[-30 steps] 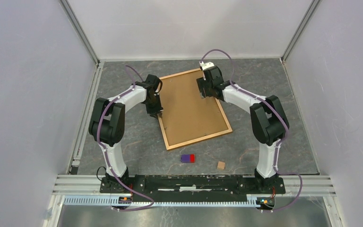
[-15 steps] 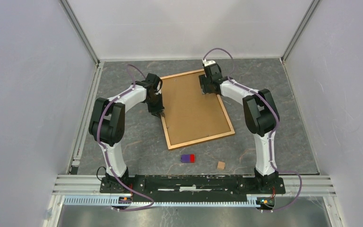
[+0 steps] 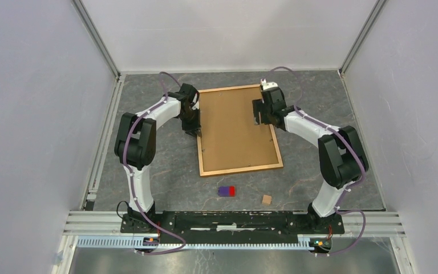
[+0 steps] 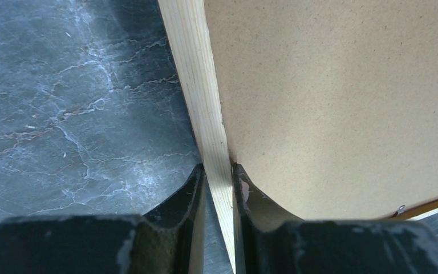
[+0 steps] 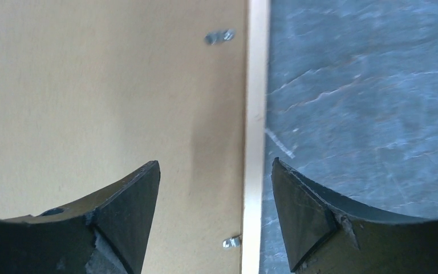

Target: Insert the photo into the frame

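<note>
The frame of light wood lies flat on the grey table with a plain brown backing board filling it. The photo is hidden. My left gripper is shut on the frame's left rail; in the left wrist view one finger presses its outer edge and the other its inner edge beside the board, with the left gripper low at the table. My right gripper hovers open over the right rail. In the right wrist view the right gripper straddles that rail and holds nothing.
A small purple-and-red object and a small wooden block lie on the table in front of the frame. Small metal tabs sit along the inner edge of the right rail. Grey walls close in the table on three sides.
The frame has turned from slanted to nearly square with the table, held by the left gripper. The right gripper has moved right to the frame's right rail and opened a little wider.
</note>
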Robot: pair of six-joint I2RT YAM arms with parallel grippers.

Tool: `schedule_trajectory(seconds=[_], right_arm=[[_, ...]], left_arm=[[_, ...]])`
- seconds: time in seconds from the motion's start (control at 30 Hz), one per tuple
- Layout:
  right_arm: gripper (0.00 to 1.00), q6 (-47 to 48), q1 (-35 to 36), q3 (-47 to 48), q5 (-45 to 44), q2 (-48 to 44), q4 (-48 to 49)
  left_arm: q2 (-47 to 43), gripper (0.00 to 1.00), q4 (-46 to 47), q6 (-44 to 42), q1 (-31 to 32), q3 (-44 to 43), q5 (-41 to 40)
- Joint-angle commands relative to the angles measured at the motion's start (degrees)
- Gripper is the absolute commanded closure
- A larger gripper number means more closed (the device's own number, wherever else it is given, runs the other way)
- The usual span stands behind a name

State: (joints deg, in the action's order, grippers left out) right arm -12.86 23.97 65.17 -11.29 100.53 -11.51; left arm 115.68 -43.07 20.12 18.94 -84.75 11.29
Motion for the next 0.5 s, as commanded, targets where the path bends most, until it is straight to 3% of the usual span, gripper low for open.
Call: schedule_trajectory(seconds=[0.0,0.27,0.47], right_arm=[[0.23,-6.8,-2.3,9.0,-7.8,3.7,-4.5],[0.24,-14.0,-3.3,22.3,-10.8,16.1,-7.5],[0.25,-13.1,-4.1,24.5,-13.4,20.2,-9.4]], left_arm=[[-0.9,0.98,1.9,-4.4,1.6,-1.3,4.1],[0.1,0.98,3.1,-3.5,3.2,-2.0,4.2],[1.0,0.98,2.8,-3.5,3.0,-2.6,3.9]])
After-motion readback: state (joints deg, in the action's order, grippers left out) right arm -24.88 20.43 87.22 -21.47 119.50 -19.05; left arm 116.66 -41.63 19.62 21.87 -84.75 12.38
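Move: The right gripper hangs open over the frame's right rail, which runs under it about 2 cm to its right and 5 cm below. The far metal clip beside that rail is about 11 cm ahead, 1 cm left and 5 cm down; the near clip is some 3 cm back, 1 cm right. The left gripper already pinches the left rail, the frame's middle about 17 cm to its right; the far clip is about 12 cm ahead and 29 cm right of it. Swing the open right gripper forward about 8 cm along the right rail towards the far clip, lifting 2 cm first and then sinking some 4 cm, while turning it clockwise about 20 degrees and edging slightly right. Meanwhile keep the left fingers pinched on the left rail and carry that rail about 2 cm to the right. ##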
